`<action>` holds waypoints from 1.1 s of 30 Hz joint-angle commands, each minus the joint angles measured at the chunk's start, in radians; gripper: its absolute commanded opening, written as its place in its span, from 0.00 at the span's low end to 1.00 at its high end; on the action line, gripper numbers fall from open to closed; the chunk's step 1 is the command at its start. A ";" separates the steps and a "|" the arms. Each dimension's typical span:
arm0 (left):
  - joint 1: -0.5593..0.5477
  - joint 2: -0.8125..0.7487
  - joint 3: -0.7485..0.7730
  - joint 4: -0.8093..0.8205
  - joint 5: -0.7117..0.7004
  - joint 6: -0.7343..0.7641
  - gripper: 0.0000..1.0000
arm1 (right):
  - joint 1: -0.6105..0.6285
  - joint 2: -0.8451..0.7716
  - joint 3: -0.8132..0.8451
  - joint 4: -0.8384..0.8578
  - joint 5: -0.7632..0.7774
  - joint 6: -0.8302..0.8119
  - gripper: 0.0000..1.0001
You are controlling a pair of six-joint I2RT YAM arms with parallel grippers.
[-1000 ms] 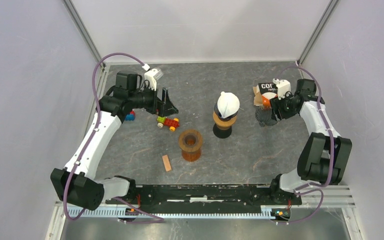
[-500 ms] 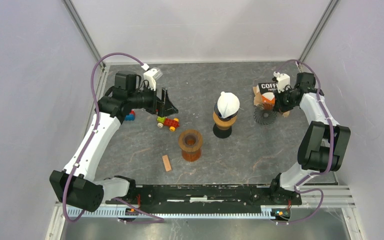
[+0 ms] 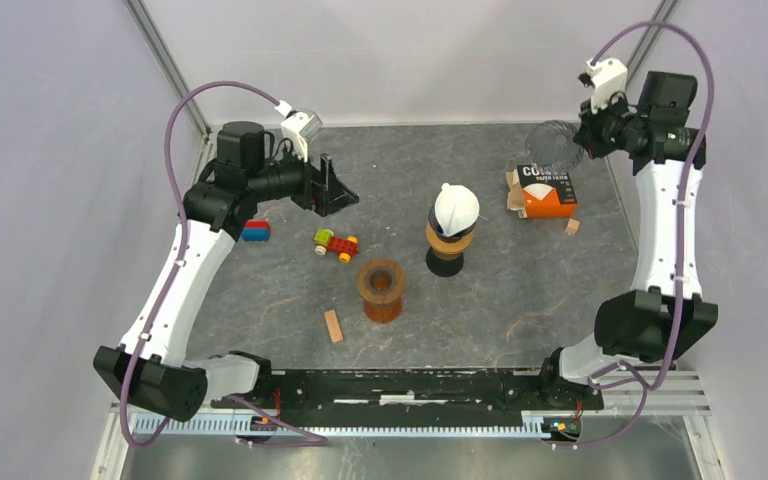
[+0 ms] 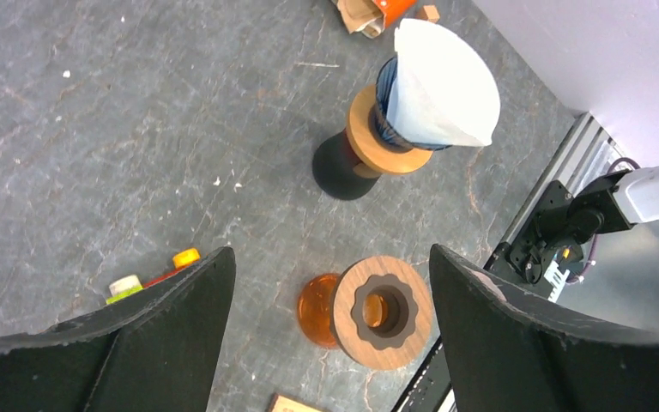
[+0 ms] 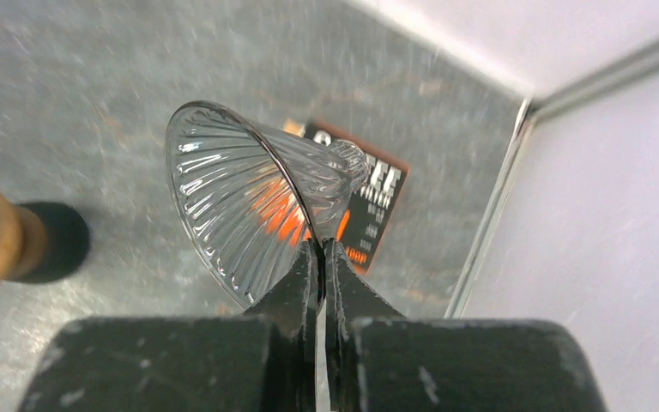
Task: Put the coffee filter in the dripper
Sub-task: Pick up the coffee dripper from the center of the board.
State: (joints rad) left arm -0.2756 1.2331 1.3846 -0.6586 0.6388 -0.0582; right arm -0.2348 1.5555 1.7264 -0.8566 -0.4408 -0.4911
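The white paper coffee filter (image 3: pixel 455 208) (image 4: pixel 442 86) sits cone-up on a wooden-collared stand (image 3: pixel 447 247) at the table's centre. The dripper (image 3: pixel 552 143) (image 5: pixel 240 197), a clear ribbed glass cone, hangs in the air at the back right. My right gripper (image 3: pixel 582 137) (image 5: pixel 320 245) is shut on its rim. My left gripper (image 3: pixel 332 190) (image 4: pixel 330 253) hovers open over the left middle of the table with nothing between its fingers. It looks down at an orange glass stand with a wooden collar (image 3: pixel 381 288) (image 4: pixel 382 313).
An orange and black filter box (image 3: pixel 545 190) (image 5: pixel 369 202) lies at the back right, with a small wooden piece (image 3: pixel 571 227) beside it. A toy brick car (image 3: pixel 336 243), blue and red bricks (image 3: pixel 255 231) and a wooden block (image 3: pixel 333 326) lie left of centre.
My right gripper shut on the dripper's rim beside the filter box and lifted it up toward the back right corner. The left arm drew back and up a little.
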 commanded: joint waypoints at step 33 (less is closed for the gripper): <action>-0.378 0.132 0.289 -0.103 -0.460 0.055 0.52 | 0.814 -0.125 -0.038 0.277 -0.028 0.290 0.00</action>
State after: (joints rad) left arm -0.6258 1.3552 1.6752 -0.7479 0.2344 -0.0326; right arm 0.5747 1.4403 1.6775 -0.6491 -0.4831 -0.2241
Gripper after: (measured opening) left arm 0.538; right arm 0.015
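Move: The clear dripper, already pinched by its rim in the right hand, lies about 41 cm right of the left hand, 11 cm ahead and 2 cm lower. From the right hand, the left gripper is some 48 cm left, 12 cm back and 2 cm higher; the filter-lined dripper is 27 cm left, 16 cm back and 13 cm below; the filter box lies straight beneath, 24 cm down. The clear dripper, still pinched in the right fingers, is swept fast about 32 cm left and 11 cm back towards the left gripper, arching up then partly down while the hand turns some 40 degrees counter-clockwise. The left hand goes about 7 cm right and rises 5 cm to meet it, fingers tipping up, then half closing around the near side of the rim. ##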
